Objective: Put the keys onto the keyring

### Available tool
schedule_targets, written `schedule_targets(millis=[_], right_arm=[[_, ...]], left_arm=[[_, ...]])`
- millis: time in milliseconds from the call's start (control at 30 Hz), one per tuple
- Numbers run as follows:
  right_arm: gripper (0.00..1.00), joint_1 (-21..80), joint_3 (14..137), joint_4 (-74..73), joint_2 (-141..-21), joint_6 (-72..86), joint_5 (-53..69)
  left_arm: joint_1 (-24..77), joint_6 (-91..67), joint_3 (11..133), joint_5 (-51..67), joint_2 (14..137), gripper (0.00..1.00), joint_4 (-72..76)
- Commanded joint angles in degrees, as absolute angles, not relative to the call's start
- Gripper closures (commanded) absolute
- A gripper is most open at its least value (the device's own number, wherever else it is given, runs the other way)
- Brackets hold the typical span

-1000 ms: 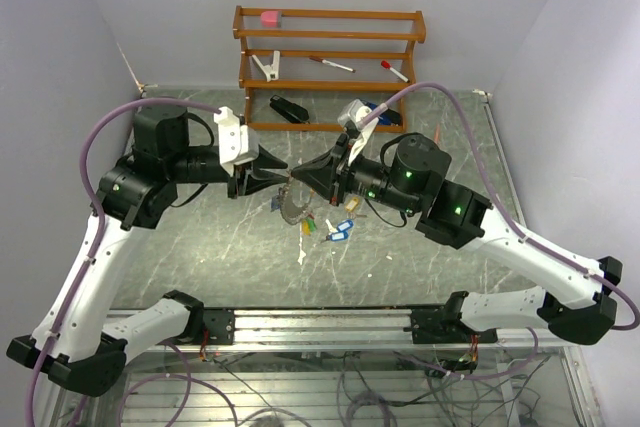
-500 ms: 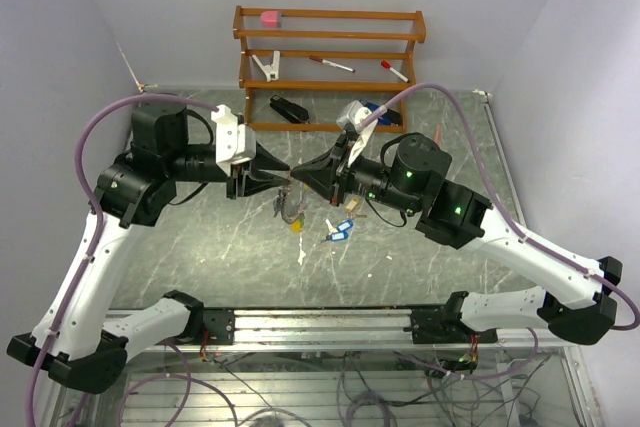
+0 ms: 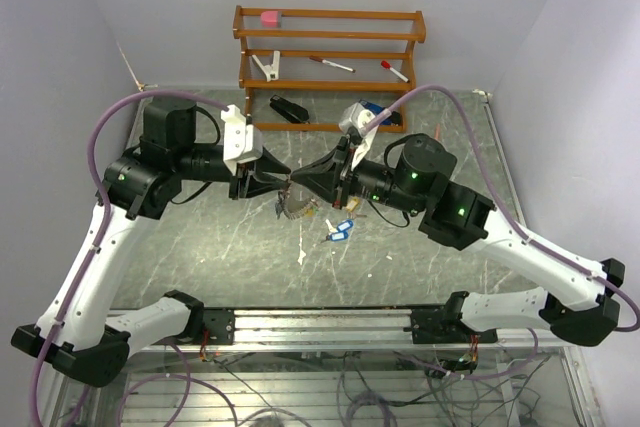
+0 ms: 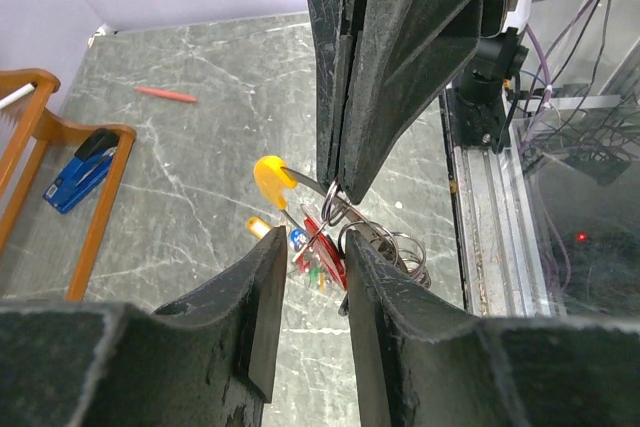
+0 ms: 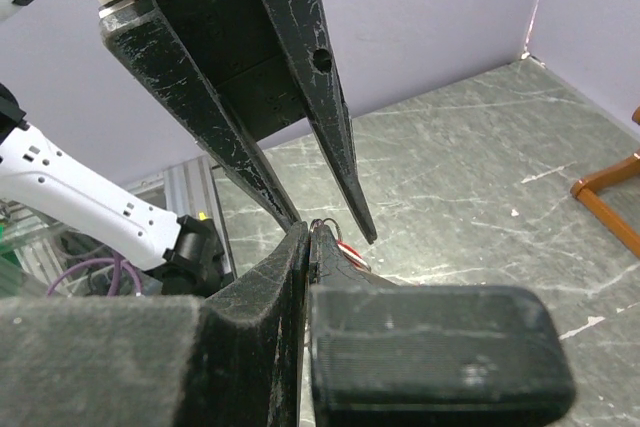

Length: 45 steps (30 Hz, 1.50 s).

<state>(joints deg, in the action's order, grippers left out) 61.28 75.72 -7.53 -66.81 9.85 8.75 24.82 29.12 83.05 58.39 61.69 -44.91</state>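
Observation:
My right gripper (image 3: 300, 181) is shut on the thin wire of the keyring (image 4: 392, 245), holding it above the table's middle. Keys with red (image 4: 330, 255) and yellow (image 4: 270, 172) tags hang from it in a bunch. My left gripper (image 3: 284, 179) faces the right one tip to tip. Its fingers (image 4: 262, 287) stand apart on either side of the hanging bunch and clamp nothing. In the right wrist view the shut gripper (image 5: 310, 229) hides most of the ring; only a bit of wire and the red tag (image 5: 347, 253) show. Two blue-tagged keys lie on the table.
A wooden rack (image 3: 330, 47) at the back holds a pink block (image 3: 270, 18), a clip (image 3: 268, 65) and marker pens (image 3: 330, 64). A black stapler (image 3: 289, 109) and a blue stapler (image 3: 378, 109) sit by it. A white scrap (image 3: 302, 255) lies near the front rail (image 3: 320, 325).
The hanging bunch of tags has risen and gathered closer under the two tips. The left arm has shifted slightly, its jaws a touch wider. The right gripper stays shut.

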Motion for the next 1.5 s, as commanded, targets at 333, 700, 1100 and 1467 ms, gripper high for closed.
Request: schedule_targets(millis=[333, 700, 1100, 1467], right_arm=[[1.00, 61.04, 75.65, -2.79, -64.60, 9.24, 8.76], [1.00, 61.08, 75.82, -1.90, -64.99, 10.51, 9.67], [1.00, 61.08, 75.68, -0.89, -65.52, 11.75, 9.86], [1.00, 61.08, 76.38, -1.02, -66.36, 12.83, 8.63]], left_arm=[[25.14, 28.18, 82.45, 59.89, 58.81, 0.73, -39.70], [25.14, 32.99, 81.66, 57.47, 58.44, 0.84, -42.18], [25.14, 33.57, 82.06, 57.40, 58.20, 0.84, -42.07], [25.14, 35.01, 81.88, 57.14, 57.81, 0.86, -42.10]])
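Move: The wire loop of the keyring sits just below the right fingertips, about 1 cm to their left; from the left hand, whose open fingers already surround the spot, it lies level in the forward direction, about 1 cm right and 1 cm above. From the left hand, the hanging coil is about 2 cm back, 1 cm right and 6 cm below, and the yellow-headed piece about 2 cm ahead, 4 cm right and 5 cm below. The left fingers close from nearly half open to almost shut, pinching the wire loop right beneath the right fingertips. The left hand first rises about 2 cm while easing back 1 cm, then sinks and comes forward slightly, rolling some 10 degrees so its forward side lifts. The right hand keeps its shut grip on the loop and creeps up about 1 cm. ##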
